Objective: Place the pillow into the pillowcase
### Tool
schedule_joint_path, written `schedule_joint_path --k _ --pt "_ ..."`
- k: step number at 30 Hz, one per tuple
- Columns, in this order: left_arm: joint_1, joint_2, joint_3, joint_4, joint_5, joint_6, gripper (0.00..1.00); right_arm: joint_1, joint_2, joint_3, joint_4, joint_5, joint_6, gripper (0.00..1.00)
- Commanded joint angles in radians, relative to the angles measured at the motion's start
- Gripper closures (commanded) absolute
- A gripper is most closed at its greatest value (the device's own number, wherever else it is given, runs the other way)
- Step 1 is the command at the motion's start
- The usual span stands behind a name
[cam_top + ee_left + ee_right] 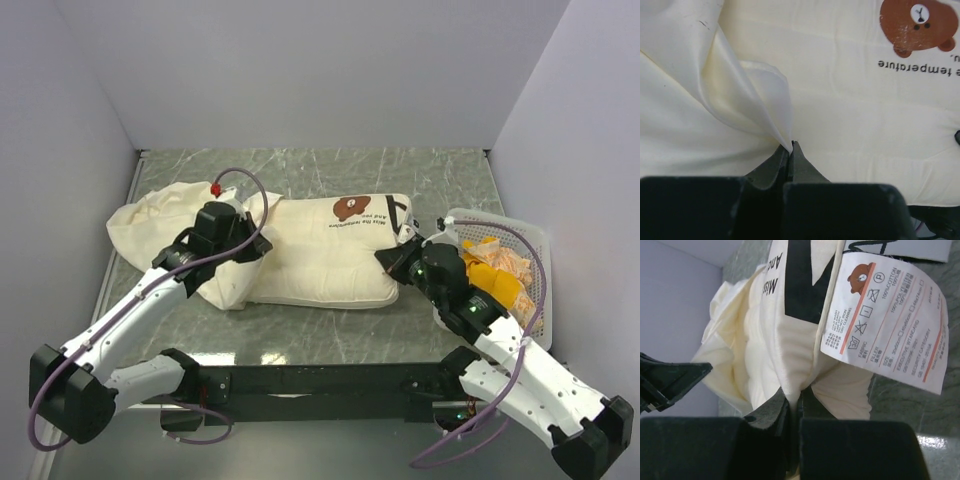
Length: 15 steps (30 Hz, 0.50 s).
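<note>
The pillow (330,255) lies across the middle of the table, its bear print (351,208) and black band toward the right end. The limp cream pillowcase (160,225) is bunched at the pillow's left end. My left gripper (257,245) is shut on a fold of pillowcase (690,100) fabric; in the left wrist view the cloth runs into the closed left gripper (791,146), with the pillow (865,125) just behind. My right gripper (390,262) is shut on the pillow's right edge. In the right wrist view the pillow (790,340) seam is pinched in the right gripper (797,396), beside the care label (885,320).
A white mesh basket (505,223) with orange packets (497,270) stands right of the pillow, close behind my right arm. White walls enclose the marble table (330,165) on three sides. The left arm's black fingers (665,382) show at the left of the right wrist view.
</note>
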<state>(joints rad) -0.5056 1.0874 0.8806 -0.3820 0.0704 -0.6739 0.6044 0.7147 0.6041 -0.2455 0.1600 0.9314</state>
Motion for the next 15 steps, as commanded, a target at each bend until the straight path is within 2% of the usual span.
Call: schedule_joint_path --k 1,2,4,9,13,15 --pt "-0.013 -0.034 -0.040 0.024 -0.047 -0.032 0.99 0.101 0.038 0.005 0.167 0.042 0.093 1.00" --pt "-0.020 -0.034 -0.061 0.043 -0.038 -0.042 0.99 0.209 0.054 0.005 0.167 0.105 0.092 1.00" --pt "-0.071 -0.034 -0.103 0.080 -0.038 -0.075 0.99 0.254 0.083 -0.004 0.179 0.151 0.098 1.00" --pt "-0.210 -0.004 -0.098 0.124 -0.067 -0.124 0.99 0.255 0.203 0.013 0.124 0.182 0.101 1.00" --pt "-0.244 -0.004 -0.126 0.160 -0.067 -0.161 0.99 0.256 0.227 -0.055 0.144 0.171 0.118 1.00" --pt "-0.243 -0.023 -0.147 0.115 -0.199 -0.223 0.95 0.253 0.236 -0.081 0.143 0.161 0.122 1.00"
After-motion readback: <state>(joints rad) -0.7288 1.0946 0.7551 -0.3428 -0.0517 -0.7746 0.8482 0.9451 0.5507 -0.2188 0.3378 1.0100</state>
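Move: The left hand, pinching the pillowcase's rim, has the pillow's middle about 12 cm to its right, 2 cm ahead and 8 cm below; the bear print lies some 17 cm right, 10 cm ahead and 6 cm below. From the right hand, gripping the pillow's outer end, the pillowcase mouth is about 24 cm left, 5 cm ahead and 7 cm below, the bear print 7 cm left, 14 cm ahead, and the basket 24 cm right, level with it and 11 cm below. Keeping its pinch on the pillow's outer end, the right hand first swings about 5 cm left towards the pillowcase mouth, then sinks, some 8 cm down in all, ending slightly back, its fingers tipping further down by about 10 degrees. The left hand, still pinching the pillowcase rim, goes down and back about 5 cm each way and a little less to the right, drawing the rim along over the pillow towards the right hand. ##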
